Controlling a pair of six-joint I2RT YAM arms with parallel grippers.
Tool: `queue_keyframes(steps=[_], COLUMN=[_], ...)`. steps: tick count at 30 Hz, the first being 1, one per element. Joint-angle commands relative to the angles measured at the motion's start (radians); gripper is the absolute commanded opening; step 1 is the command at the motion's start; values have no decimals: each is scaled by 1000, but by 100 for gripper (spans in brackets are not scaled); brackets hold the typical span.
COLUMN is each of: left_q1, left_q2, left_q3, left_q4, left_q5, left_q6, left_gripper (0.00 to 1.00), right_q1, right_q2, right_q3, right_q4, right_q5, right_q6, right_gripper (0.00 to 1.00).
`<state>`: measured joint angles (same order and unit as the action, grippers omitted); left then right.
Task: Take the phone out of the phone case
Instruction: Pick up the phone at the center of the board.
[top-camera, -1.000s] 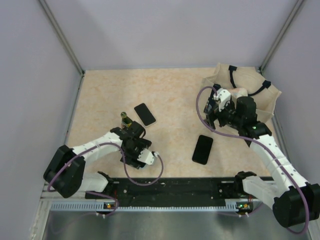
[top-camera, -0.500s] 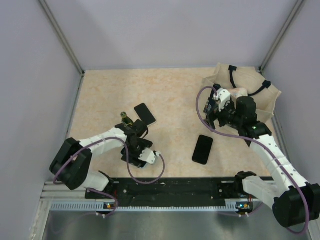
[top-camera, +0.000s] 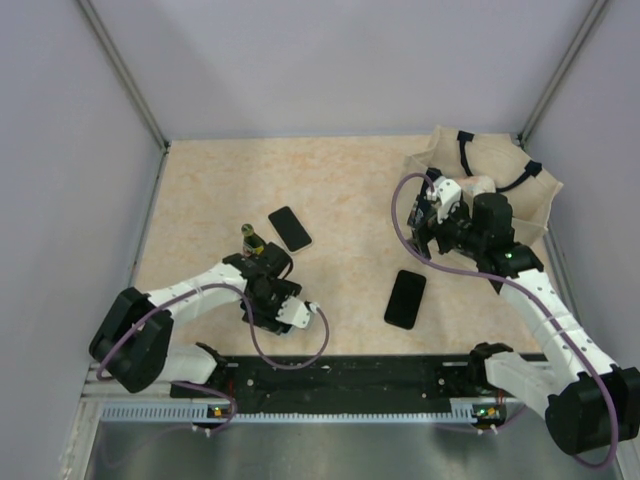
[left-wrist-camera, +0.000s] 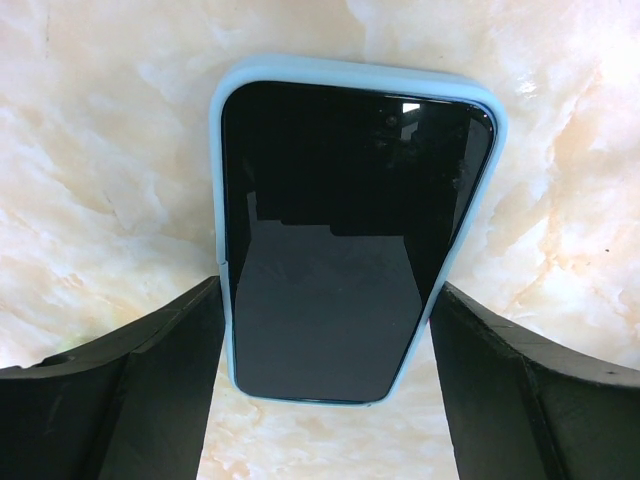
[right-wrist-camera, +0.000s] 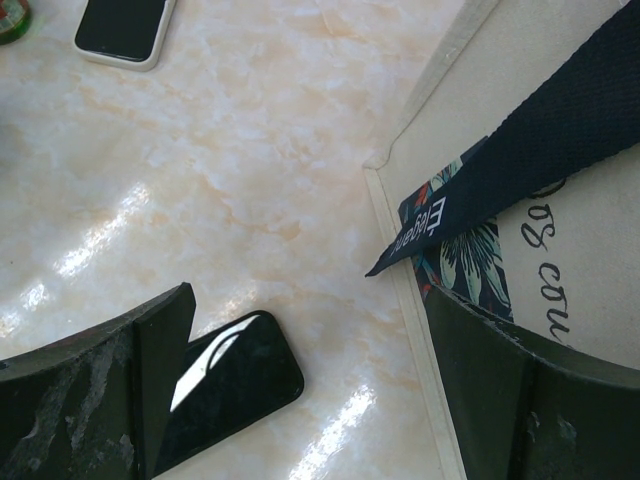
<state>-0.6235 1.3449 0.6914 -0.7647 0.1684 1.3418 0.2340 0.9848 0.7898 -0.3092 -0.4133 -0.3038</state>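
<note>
The phone (top-camera: 290, 228) lies screen up in its light-blue phone case (left-wrist-camera: 228, 200) on the marbled table, left of centre. My left gripper (top-camera: 268, 258) grips the case at its near end. In the left wrist view the phone (left-wrist-camera: 345, 230) fills the middle, and the left gripper (left-wrist-camera: 330, 290) is closed on the case with a finger against each long edge. My right gripper (top-camera: 428, 218) hangs open and empty above the table, by the bag. In its wrist view the right gripper (right-wrist-camera: 308, 300) sees another, white-edged phone (right-wrist-camera: 122, 25) far off.
A bare black phone (top-camera: 406, 298) lies right of centre, also visible as the black phone (right-wrist-camera: 225, 385). A beige tote bag (top-camera: 530, 200) with dark straps sits at the back right. A small dark green object (top-camera: 249, 236) stands behind and to the left of the cased phone.
The left gripper's jaws have narrowed around the phone's near end. The left arm nudged toward the phone, then eased back slightly. The right arm has not moved.
</note>
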Motion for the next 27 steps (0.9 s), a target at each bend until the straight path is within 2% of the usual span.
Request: queue_keyframes(steps=[1,5,8,14,20,27], left_q1=[2,2,2,2,1,-25], left_q2=[-53,-90,-93,-112,-144,-136], left_q3=[-21,0,28,59,140,238], left_q4=[59,61,54,99,159,240], left_q5=[-1,23,40,74,106,76], left_q6=[-55,-88,-130,-214,-345,-536], left_gripper=[13,13,0,0,0,0], right_q1=[8,8,10,17,151,226], right_q2=[3,9,9,14,63,187], right_q3=[3,8,14,55,120,166], right_q4=[19,18,19,-1,-45,41], right_q5=[-16,-18,-25,-88,-67,-234], right_q6=[-6,0,8,46,34,155], right_gripper=[99,99,99,99,99,96])
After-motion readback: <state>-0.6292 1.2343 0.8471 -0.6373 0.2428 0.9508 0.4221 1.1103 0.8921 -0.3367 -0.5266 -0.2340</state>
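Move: The phone in its light-blue case is already pinched by the left hand, its middle about at the finger pads, low over the table. From that hand the bottle stands some 13 cm ahead and 3 cm left, and the white-edged phone lies 23 cm ahead, 5 cm right. From the right hand, the cased phone is about 35 cm left, 11 cm back and 18 cm lower; the black phone lies 8 cm back, straight left-right level, 19 cm below. Keeping its pinch on the long edges of the cased phone, the left hand eases up slowly and then speeds up, raising the phone about 8 cm while carrying it right and somewhat forward towards the right hand, turning counter-clockwise and swinging its fingertips to the right. The right hand waits at first, then sweeps some 8 cm left and a little back towards the cased phone, fingers wide open and empty, turning about 15 degrees counter-clockwise and dipping its fingertips slightly. ##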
